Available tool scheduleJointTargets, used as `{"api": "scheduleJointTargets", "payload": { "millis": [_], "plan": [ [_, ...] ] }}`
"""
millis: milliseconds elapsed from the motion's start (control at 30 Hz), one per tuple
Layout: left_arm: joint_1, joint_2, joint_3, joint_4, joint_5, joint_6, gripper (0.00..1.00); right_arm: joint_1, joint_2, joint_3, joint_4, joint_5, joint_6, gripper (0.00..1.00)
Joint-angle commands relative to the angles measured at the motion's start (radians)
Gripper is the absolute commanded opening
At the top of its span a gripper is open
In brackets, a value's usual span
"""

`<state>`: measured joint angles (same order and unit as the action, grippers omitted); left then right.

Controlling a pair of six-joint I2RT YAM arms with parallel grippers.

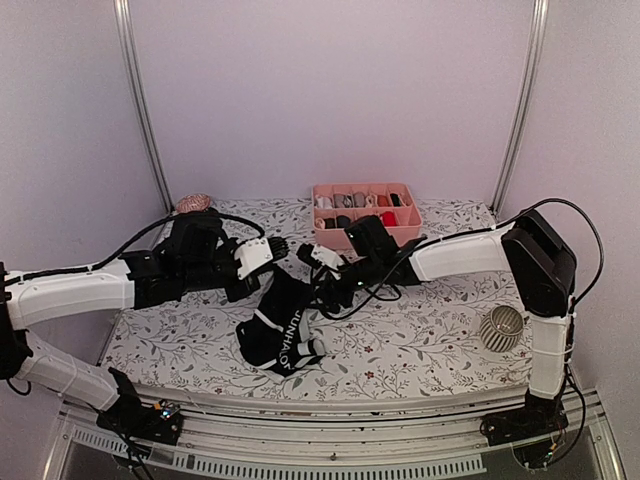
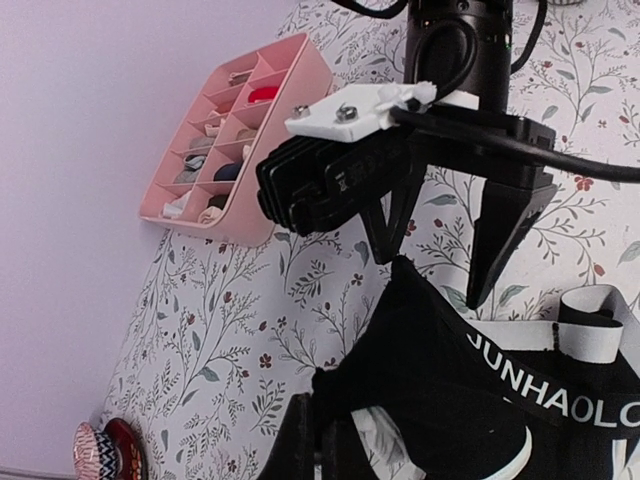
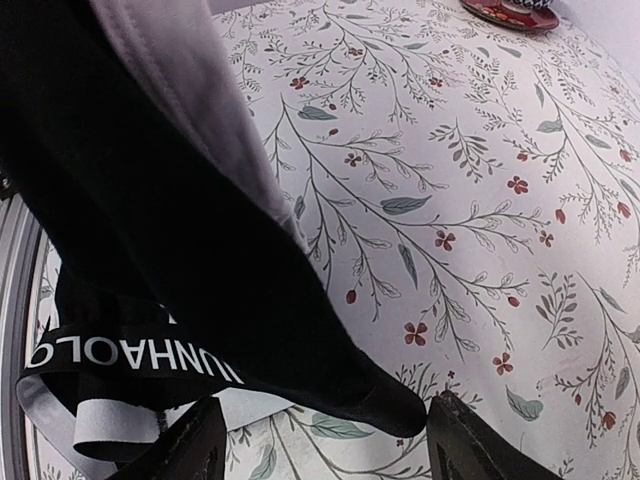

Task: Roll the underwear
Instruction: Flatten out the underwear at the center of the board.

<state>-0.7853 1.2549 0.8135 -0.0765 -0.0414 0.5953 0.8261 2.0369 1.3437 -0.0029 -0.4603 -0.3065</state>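
Note:
The underwear (image 1: pixel 281 326) is black, with white letters on its black waistband (image 2: pixel 540 385). It hangs partly lifted above the flowered table, its lower part bunched on the cloth. My left gripper (image 1: pixel 270 281) is shut on a pinch of its upper black fabric, which shows in the left wrist view as the left gripper (image 2: pixel 318 432) clamped on a fold. My right gripper (image 1: pixel 327 284) stands open just right of the garment. In the right wrist view a corner of the underwear (image 3: pixel 180 240) lies loose between the spread fingers (image 3: pixel 196 446), untouched by them.
A pink divided tray (image 1: pixel 404 236) with small fabric bundles stands at the back centre. A grey ribbed cup (image 1: pixel 501 326) sits at the right and a red patterned bowl (image 1: pixel 194 203) at the back left. The table's front edge runs just below the underwear.

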Motion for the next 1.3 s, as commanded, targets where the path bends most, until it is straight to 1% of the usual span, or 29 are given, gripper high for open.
{"api": "scheduleJointTargets", "payload": {
  "millis": [0,233,367,500,600,667,700,800,900,967,1000,1100,1267],
  "plan": [
    [-0.009,0.001,-0.014,-0.002,0.024,0.007,0.00,-0.007,0.031,0.039,0.005,-0.038,-0.046,0.70],
    [-0.010,-0.010,-0.018,-0.008,0.035,0.009,0.00,-0.008,0.065,0.078,-0.013,-0.031,-0.062,0.68],
    [-0.010,-0.019,-0.017,-0.010,0.036,0.008,0.00,-0.009,0.090,0.113,-0.056,-0.048,-0.072,0.64],
    [-0.010,-0.026,-0.017,-0.015,0.041,0.008,0.00,-0.011,0.098,0.114,-0.057,-0.017,-0.076,0.60],
    [-0.011,-0.028,-0.019,-0.016,0.041,0.008,0.00,-0.015,0.100,0.118,-0.065,-0.025,-0.081,0.52],
    [-0.011,-0.028,-0.019,-0.016,0.040,0.009,0.00,-0.017,0.098,0.120,-0.072,-0.027,-0.082,0.50],
    [-0.011,-0.029,-0.019,-0.017,0.039,0.009,0.00,-0.017,0.099,0.119,-0.076,-0.025,-0.084,0.47],
    [-0.011,-0.031,-0.019,-0.017,0.040,0.009,0.00,-0.020,0.098,0.118,-0.080,-0.019,-0.086,0.27],
    [-0.010,-0.027,-0.019,-0.017,0.039,0.008,0.00,-0.021,0.091,0.115,-0.083,-0.026,-0.080,0.14],
    [-0.011,-0.024,-0.017,-0.017,0.039,0.009,0.00,-0.022,0.084,0.114,-0.085,-0.029,-0.077,0.10],
    [-0.010,-0.023,-0.017,-0.017,0.038,0.009,0.00,-0.022,0.079,0.114,-0.087,-0.033,-0.077,0.05],
    [-0.010,-0.022,-0.016,-0.017,0.036,0.009,0.00,-0.022,0.060,0.109,-0.092,-0.038,-0.077,0.02],
    [-0.008,-0.040,-0.002,-0.023,-0.010,0.022,0.00,-0.022,0.000,0.112,-0.154,-0.010,-0.077,0.01]
  ]
}}
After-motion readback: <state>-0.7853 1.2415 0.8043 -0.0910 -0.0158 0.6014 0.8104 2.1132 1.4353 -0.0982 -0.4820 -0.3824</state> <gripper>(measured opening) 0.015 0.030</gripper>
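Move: The corner of the underwear that my right hand goes for is almost between its open fingers, about 1 cm ahead, 1 cm to the left and 1 cm lower. From that hand, the corner still in my left fingers is about 10 cm left, 2 cm back and 8 cm up; the lettered waistband is some 8 cm back, 6 cm left and 6 cm down. From my left hand, the right corner is about 3 cm ahead, 9 cm right and 9 cm down. I shut my right fingers from about two-thirds open and pinch the loose right corner of the underwear. First I ease that hand about 1 cm forward and left around the corner, then drift back right as the fingers close, sinking some 2 cm in all. My left hand keeps its pinch on the other corner, almost still. ##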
